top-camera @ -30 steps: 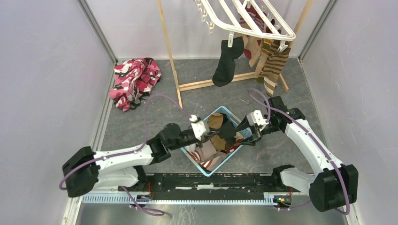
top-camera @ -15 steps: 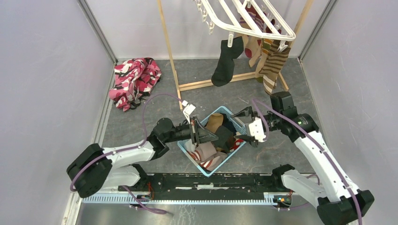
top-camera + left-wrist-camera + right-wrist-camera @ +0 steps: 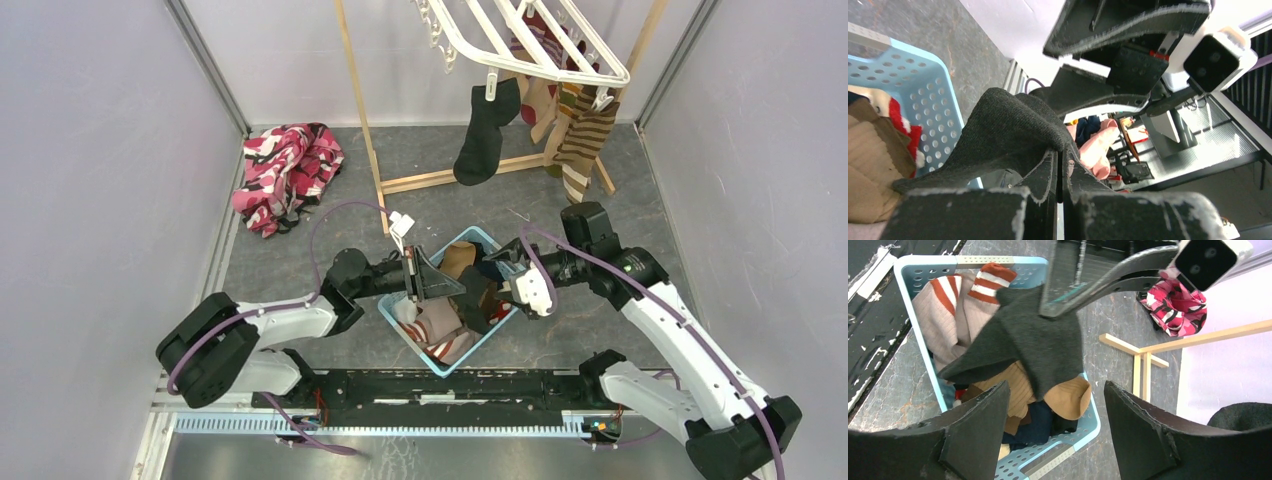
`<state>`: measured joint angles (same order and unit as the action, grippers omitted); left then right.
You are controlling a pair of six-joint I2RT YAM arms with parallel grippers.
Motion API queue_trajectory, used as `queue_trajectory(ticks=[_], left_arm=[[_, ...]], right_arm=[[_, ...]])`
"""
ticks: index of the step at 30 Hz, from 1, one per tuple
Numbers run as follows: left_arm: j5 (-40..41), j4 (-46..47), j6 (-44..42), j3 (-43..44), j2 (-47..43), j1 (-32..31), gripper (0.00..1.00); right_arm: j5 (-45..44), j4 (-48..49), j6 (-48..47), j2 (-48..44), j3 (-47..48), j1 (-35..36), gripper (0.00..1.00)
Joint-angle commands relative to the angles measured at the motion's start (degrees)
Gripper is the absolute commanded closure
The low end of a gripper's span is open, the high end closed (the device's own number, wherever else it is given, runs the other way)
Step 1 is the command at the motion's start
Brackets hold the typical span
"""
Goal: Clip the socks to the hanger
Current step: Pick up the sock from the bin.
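Observation:
My left gripper (image 3: 458, 290) is shut on a fold of a dark grey sock (image 3: 480, 296) and holds it above the light blue basket (image 3: 408, 338). In the left wrist view the fabric (image 3: 1008, 125) drapes over the closed fingertips (image 3: 1062, 155). My right gripper (image 3: 503, 280) stands open facing it, a short way off and touching nothing. Its wrist view shows the sock (image 3: 1043, 340) hanging from the left gripper (image 3: 1063, 307) beyond the open right gripper (image 3: 1057, 387). More socks lie in the basket (image 3: 918, 262). The white hanger (image 3: 540, 50) at the back carries a black sock (image 3: 485, 130) and striped socks (image 3: 585, 140).
A thin wooden stand (image 3: 365, 110) holds up the hanger, with its foot bars on the floor behind the basket. A pink, red and black patterned cloth (image 3: 285, 170) lies at the back left. Walls close in both sides.
My left gripper has rolled over and lifted with the dark sock pinched in it. The right gripper has opened, drawn back a little from the sock and turned to face the left one.

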<state>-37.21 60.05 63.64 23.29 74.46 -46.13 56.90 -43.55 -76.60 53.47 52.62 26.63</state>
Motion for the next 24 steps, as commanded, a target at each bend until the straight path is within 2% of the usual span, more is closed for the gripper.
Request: queue_trajectory(ticks=[1, 7, 15, 21, 24], left_arm=[[-0.3, 4.6, 3.6, 0.1, -1.4, 2.7, 0.97], [-1.0, 8.9, 6.7, 0.2, 0.8, 3.0, 0.97], [-0.5, 15.7, 10.3, -0.5, 4.3, 3.0, 0.95], [-0.5, 16.7, 11.1, -0.5, 5.6, 2.9, 0.94], [-0.4, 16.9, 11.3, -0.7, 5.9, 2.8, 0.94]], right_arm=[[-0.9, -4.9, -4.0, -2.1, 1.3, 0.4, 0.24], [2.6, 1.9, 2.0, -1.6, -1.8, 0.4, 0.25], [3.3, 10.0, 8.2, -0.8, -3.5, 0.6, 0.36], [3.7, 13.7, 11.3, -0.9, -4.7, 0.8, 0.51], [4.3, 14.6, 12.7, -0.8, -4.7, 0.9, 0.66]])
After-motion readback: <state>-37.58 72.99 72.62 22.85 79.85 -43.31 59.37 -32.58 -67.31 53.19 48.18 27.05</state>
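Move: The dark green sock is held at one end in the shut left fingers; its body droops some 2 cm to the right of the left hand, 2 cm back and 3 cm below. From the open right hand its middle is about 5 cm left, 3 cm back and 2 cm lower. The blue bin's middle lies roughly 6 cm left, 7 cm back and 17 cm below the right hand, with a brown sock about 6 cm left, 3 cm ahead and 14 cm down. The right hand draws back about 1 cm with its fingers wide, then eases forward and to the left, 1.5 cm or so each, towards the loose part of the dark green sock, while the fingers close from about three quarters open to under half, one on each side of the sock's hanging corner. The left hand keeps its pinch on the other end, shifting some 1.5 cm forward and 1.5 cm up early on, then staying put there while tilting only about 5 degrees. ##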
